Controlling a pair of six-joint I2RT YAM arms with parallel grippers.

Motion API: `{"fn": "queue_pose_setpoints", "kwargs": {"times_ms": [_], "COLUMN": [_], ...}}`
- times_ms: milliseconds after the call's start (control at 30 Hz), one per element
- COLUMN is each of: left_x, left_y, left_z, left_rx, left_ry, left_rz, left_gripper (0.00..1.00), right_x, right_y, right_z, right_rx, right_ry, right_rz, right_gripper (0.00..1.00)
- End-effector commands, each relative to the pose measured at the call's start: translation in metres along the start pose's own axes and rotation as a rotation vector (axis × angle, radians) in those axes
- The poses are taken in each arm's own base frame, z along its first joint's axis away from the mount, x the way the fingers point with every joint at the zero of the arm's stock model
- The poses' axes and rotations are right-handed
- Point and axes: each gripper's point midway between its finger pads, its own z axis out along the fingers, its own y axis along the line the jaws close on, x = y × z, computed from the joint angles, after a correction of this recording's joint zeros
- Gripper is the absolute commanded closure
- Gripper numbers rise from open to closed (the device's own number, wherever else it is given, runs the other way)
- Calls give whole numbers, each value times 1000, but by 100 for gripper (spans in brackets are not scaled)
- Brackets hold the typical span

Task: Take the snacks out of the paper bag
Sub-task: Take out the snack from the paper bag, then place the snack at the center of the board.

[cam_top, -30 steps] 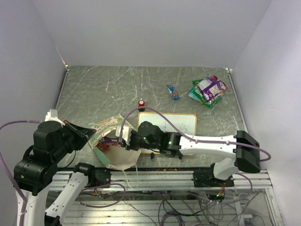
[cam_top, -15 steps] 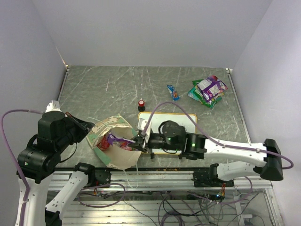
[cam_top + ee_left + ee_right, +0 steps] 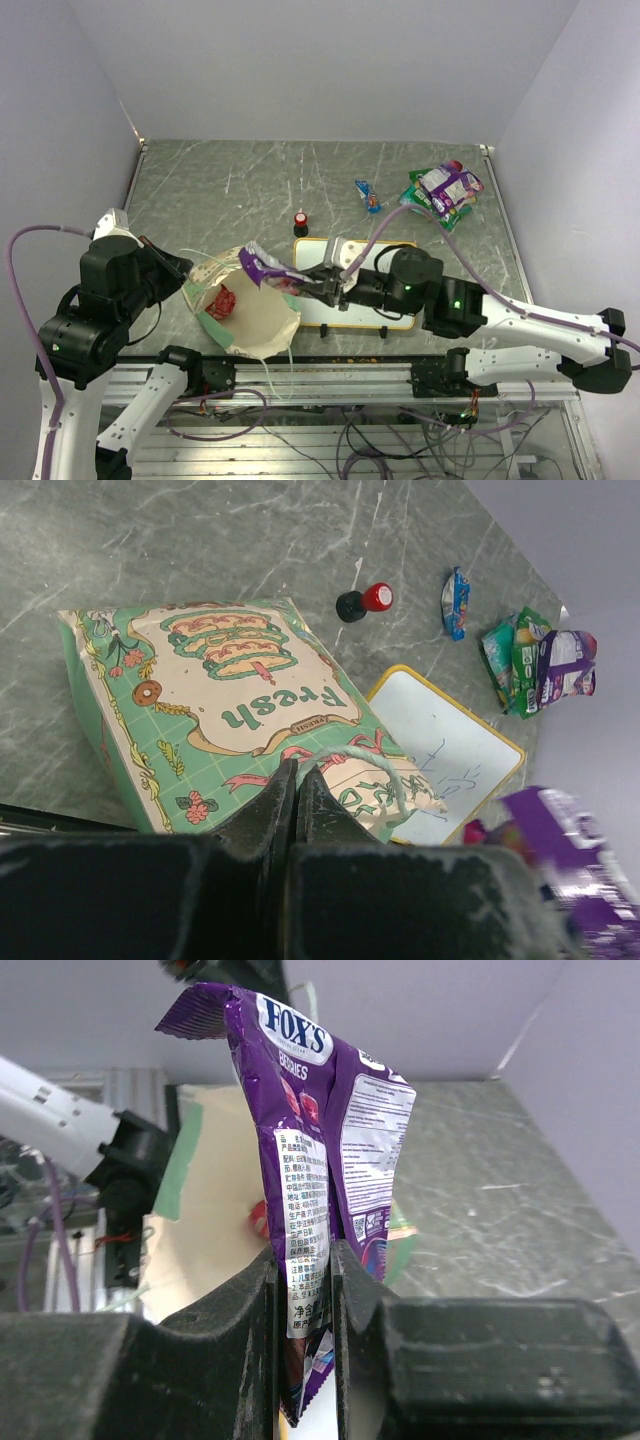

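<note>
The paper bag [image 3: 250, 318] lies on its side at the near left, mouth facing right, printed face up [image 3: 230, 700]. My left gripper [image 3: 297, 770] is shut on its pale string handle [image 3: 365, 752] and sits at the bag's left rim [image 3: 183, 270]. Over the bag's mouth, the right gripper [image 3: 320, 283] is shut on a purple-and-white snack packet [image 3: 262, 268], which stands upright between the fingers [image 3: 310, 1110]. A red snack [image 3: 222, 300] shows inside the bag [image 3: 215, 1210]. More snacks [image 3: 443, 192] lie piled at the back right, with a small blue packet [image 3: 368, 195] beside them.
A wood-framed whiteboard [image 3: 385, 262] lies under the right forearm, just right of the bag. The small red-topped black knob [image 3: 301, 217] stands behind it. Grey walls close in the table on the left, back and right.
The right gripper has drawn back to the right out of the bag's mouth, bringing the purple packet up and out with it. The left gripper keeps its hold on the handle.
</note>
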Motion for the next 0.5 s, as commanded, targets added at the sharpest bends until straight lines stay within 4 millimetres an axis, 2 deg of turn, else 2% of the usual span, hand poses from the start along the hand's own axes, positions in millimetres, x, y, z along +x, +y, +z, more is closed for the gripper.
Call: {"fn": "queue_pose_setpoints", "kwargs": {"times_ms": [0,100,200,267,333,467], "left_x": [-7,-7,-5,-1,6,26], "left_y": [0,-3,-13,-20,-27,-27], "left_z": [4,2,1,2,2,1], "left_rx": [10,26,62,82,114,140], "left_ry": [-43,-43,-16,23,72,162], "left_rz": [40,38,28,23,25,45], "left_gripper": [93,93,93,93,93,93], "right_x": [-55,-57,-34,-19,9,65], "right_y": [-44,-79,-126,-152,-183,-248], "right_z": [-28,-39,-52,-51,-36,-25], "right_rx": [193,392,698,822,864,998], "right_ry": [-110,-97,8,74,166,319], "right_rz": [-101,-117,-174,-219,-185,-94], "right_gripper": [100,100,100,100,100,100]}}
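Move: My right hand already holds the purple Fox's snack in the air. The snack pile lies about 41 cm ahead of it, 40 to its right and 33 below. The blue snack is some 22 cm to the left of the pile, level with it. The red-capped bottle stands about 31 cm ahead of the hand and 3 to its left. The whiteboard is 14 ahead, 12 to its right. From my left hand the pile is about 38 cm ahead, 64 right. With the purple snack still pinched, I sweep my right hand forward some 18 cm with gathering speed, also about 6 cm right, away from the paper bag towards the laid-out snacks. It first rises some 5 cm, then sinks almost back, while I swing it clockwise about 45 degrees. My closed left hand keeps hold of the bag's handle, easing a couple of centimetres right at the end. ##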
